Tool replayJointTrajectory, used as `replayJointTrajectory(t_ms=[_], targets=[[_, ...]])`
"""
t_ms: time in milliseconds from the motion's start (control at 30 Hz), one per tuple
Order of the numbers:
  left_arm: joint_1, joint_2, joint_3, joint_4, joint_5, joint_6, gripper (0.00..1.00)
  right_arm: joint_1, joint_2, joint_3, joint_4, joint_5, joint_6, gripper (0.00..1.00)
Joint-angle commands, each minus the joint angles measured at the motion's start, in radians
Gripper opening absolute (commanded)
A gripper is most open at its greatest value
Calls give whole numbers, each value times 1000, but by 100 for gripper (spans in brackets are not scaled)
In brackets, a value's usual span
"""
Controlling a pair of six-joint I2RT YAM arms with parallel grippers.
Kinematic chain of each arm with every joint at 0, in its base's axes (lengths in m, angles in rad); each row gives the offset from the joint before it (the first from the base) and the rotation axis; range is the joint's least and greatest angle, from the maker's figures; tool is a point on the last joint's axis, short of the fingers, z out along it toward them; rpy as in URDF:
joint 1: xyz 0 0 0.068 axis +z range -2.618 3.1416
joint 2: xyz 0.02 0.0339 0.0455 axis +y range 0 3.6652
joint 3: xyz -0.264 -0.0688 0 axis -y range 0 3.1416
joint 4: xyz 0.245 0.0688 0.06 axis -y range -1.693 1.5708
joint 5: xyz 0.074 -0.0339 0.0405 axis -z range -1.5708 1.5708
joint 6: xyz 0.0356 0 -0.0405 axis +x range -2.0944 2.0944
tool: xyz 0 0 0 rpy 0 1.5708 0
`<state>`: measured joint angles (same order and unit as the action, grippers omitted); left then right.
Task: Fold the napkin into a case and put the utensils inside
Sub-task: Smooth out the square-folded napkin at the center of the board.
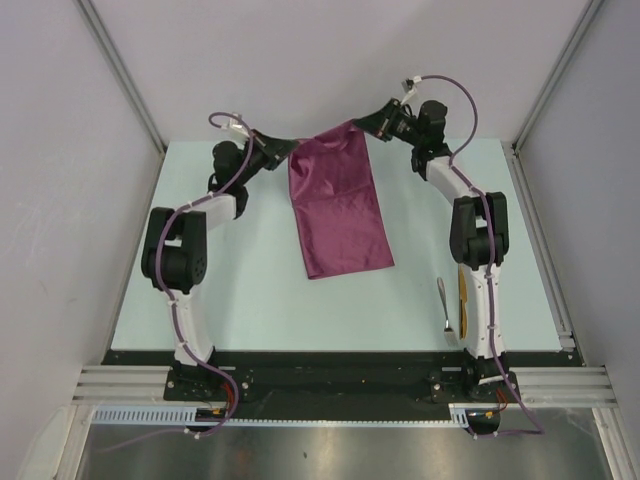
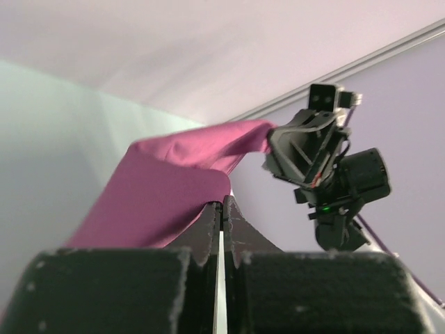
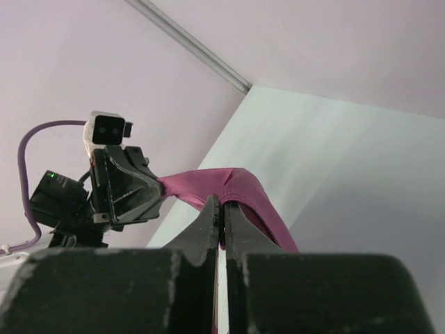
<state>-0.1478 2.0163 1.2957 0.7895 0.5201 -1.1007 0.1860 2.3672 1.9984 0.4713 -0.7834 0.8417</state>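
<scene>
The plum-magenta napkin (image 1: 338, 200) is folded into a long band. Its far edge is lifted over the back of the table and the rest trails toward me on the surface. My left gripper (image 1: 292, 150) is shut on its far left corner. In the left wrist view the cloth (image 2: 160, 195) drapes from the closed fingertips (image 2: 223, 202). My right gripper (image 1: 362, 125) is shut on the far right corner, where the cloth (image 3: 243, 184) bulges over its tips (image 3: 222, 203). The utensils lie by the right arm: a silver spoon (image 1: 443, 305) and a golden-yellow piece (image 1: 462, 295).
The pale green table (image 1: 240, 290) is walled by grey panels on the left, back and right. The right arm's forearm (image 1: 480, 300) runs close beside the utensils. A black rail with both arm bases (image 1: 330, 385) lines the near edge.
</scene>
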Motion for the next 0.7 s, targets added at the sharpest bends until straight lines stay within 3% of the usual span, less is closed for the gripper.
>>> replayJointTrajectory(t_ms=[0, 200, 333, 667], targets=[[14, 33, 123, 64, 43, -28, 0, 0, 63, 103, 32, -31, 43, 0], [13, 32, 97, 48, 70, -24, 0, -3, 30, 8, 4, -34, 30, 0], [10, -21, 51, -67, 90, 28, 0, -14, -22, -65, -49, -59, 19, 0], [-58, -264, -259, -238, 115, 114, 0, -62, -247, -317, -460, -76, -119, 0]])
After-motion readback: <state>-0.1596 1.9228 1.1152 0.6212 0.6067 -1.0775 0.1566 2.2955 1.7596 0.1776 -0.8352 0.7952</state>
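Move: Both grippers hold corners of the napkin's lifted far edge. The middle of the lying part of the napkin is about 8 cm back from the left hand, 12 cm to its right and 21 cm below; from the right hand it is some 12 cm back, 2 cm left and 23 cm below. On the board, 23 cm below the right hand, the fork lies about 35 cm back and 23 cm right, the knife 33 cm back and 27 cm right. Keeping both corners pinched, the hands finish their forward swing (the left still rising a couple of centimetres), then turn and come down and back together, lowering the lifted edge towards the board. The right sinks about 10 cm while drawing back under 5 cm and drifting slightly right, fingers tipping down some 25 degrees; the left ends about 6 cm lower and as far back, tipping down roughly 15 degrees. ##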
